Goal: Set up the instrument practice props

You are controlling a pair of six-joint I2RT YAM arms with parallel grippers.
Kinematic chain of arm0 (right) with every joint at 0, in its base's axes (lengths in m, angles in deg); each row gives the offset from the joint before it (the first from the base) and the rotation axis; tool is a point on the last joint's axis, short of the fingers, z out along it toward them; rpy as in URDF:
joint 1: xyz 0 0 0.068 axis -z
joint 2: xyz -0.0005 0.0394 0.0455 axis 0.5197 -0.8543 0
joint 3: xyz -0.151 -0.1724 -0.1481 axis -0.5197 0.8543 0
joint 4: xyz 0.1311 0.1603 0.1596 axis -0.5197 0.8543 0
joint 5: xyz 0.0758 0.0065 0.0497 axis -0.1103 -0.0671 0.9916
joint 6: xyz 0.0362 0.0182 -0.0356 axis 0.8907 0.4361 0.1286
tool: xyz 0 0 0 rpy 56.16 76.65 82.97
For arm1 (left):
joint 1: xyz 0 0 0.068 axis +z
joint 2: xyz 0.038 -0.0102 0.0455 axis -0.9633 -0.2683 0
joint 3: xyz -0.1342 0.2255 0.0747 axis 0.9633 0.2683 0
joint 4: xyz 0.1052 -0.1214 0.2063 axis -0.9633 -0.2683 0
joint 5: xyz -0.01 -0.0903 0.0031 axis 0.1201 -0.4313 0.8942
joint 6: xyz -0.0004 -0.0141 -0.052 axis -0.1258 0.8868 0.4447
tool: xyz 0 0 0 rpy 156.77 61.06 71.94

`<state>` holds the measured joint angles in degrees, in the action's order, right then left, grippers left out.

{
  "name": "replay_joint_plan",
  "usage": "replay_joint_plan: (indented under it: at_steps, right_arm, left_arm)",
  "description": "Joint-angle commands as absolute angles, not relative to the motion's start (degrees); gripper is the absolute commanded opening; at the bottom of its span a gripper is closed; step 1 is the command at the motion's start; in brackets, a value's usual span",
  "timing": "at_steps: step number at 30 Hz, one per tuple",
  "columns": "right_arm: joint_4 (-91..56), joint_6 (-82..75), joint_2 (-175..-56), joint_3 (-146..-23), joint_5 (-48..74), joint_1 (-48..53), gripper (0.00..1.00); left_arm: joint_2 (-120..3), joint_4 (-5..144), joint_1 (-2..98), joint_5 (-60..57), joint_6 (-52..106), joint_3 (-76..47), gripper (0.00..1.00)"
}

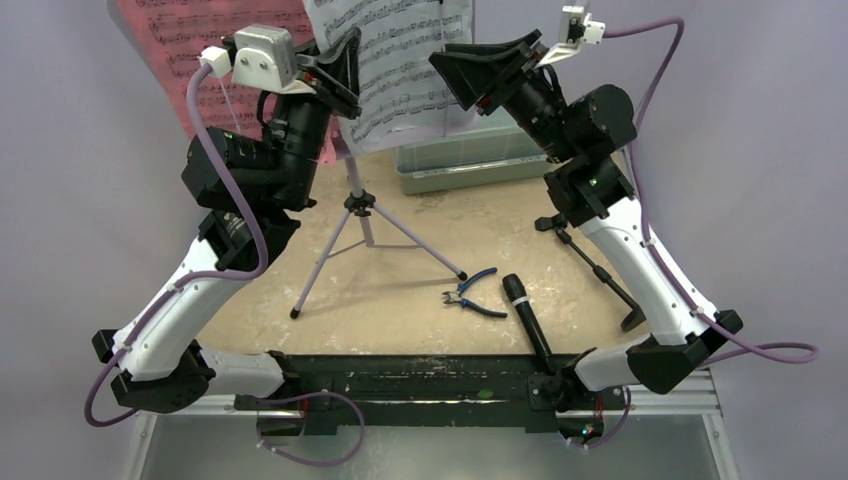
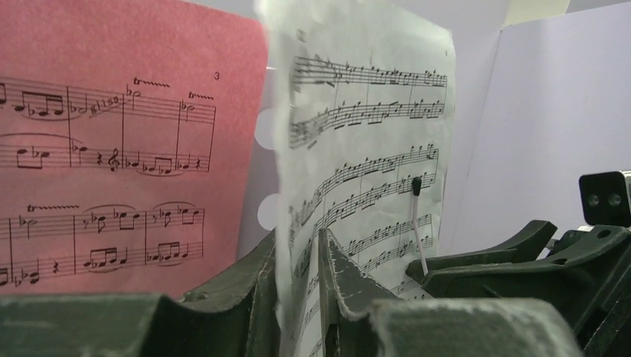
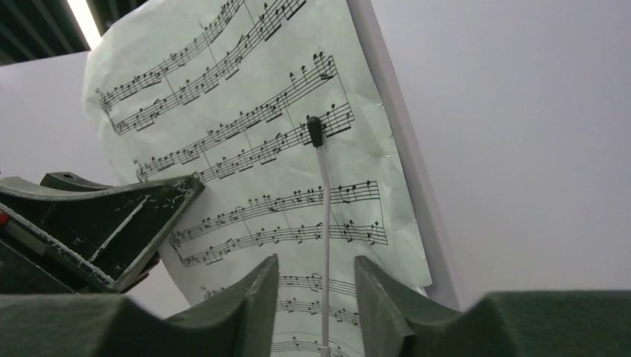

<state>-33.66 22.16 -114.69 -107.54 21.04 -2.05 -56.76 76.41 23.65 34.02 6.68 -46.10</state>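
The pale lilac music stand (image 1: 358,205) stands on its tripod legs mid-table. A pink sheet (image 1: 180,50) (image 2: 111,149) and a white sheet (image 1: 400,60) (image 3: 245,149) lean on its desk. My left gripper (image 1: 340,75) (image 2: 298,234) is at the white sheet's left edge. Its jaws are slightly apart, with the paper (image 2: 364,134) against the left finger. My right gripper (image 1: 455,80) (image 3: 316,260) is open around the stand's thin white retainer rod (image 3: 324,208), touching nothing. The black microphone (image 1: 527,320) lies on the table. The black round-based stand (image 1: 590,265) lies partly behind my right arm.
A translucent green toolbox (image 1: 470,160) sits behind the music stand. Blue-handled pliers (image 1: 470,292) lie beside the microphone. The tripod legs (image 1: 320,270) spread across the middle of the table. Both grippers are close together, high up at the stand's desk.
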Motion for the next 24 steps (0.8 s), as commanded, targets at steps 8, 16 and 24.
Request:
replay_joint_plan:
  at_steps: [8, 16, 24]
  right_arm:
    - [-23.71, 15.77, -100.88, -101.73, 16.80, -2.09, 0.73]
    - [-12.80, 8.98, -86.49, -85.00, 7.78, -2.11, 0.80]
    - [-11.02, 10.11, -84.05, -65.89, 6.41, -2.09, 0.87]
  left_arm:
    - [-50.35, 73.28, 23.38, 31.89, 13.82, -43.59, 0.50]
    - [-40.02, 58.24, 23.40, 29.35, 20.73, -42.43, 0.85]
    - [-25.23, 41.46, 23.44, 25.42, 30.35, -33.13, 0.88]
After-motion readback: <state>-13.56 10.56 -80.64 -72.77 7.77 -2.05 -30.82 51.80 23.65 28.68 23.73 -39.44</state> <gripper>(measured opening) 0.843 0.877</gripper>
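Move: The left hand's fingertips straddle the left edge of the white sheet, whose middle lies about 8 cm to its right, 4 cm ahead and 3 cm higher. The pink sheet's middle is roughly 14 cm to its left and 5 cm ahead, a little higher. The right hand has the thin page rod between its parted fingers, the rod's middle practically at the hand; from there the white sheet's middle is some 6 cm left, 4 cm ahead and 3 cm up. Both hands come free of what they straddle: the left opens wide off the white sheet's left edge and draws away back and to its left, about 15 cm in all. The right spreads its fingers further off the rod, backs away to the right by about 10 cm, then sinks some 15 cm, turning clockwise and tipping its fingers down. ##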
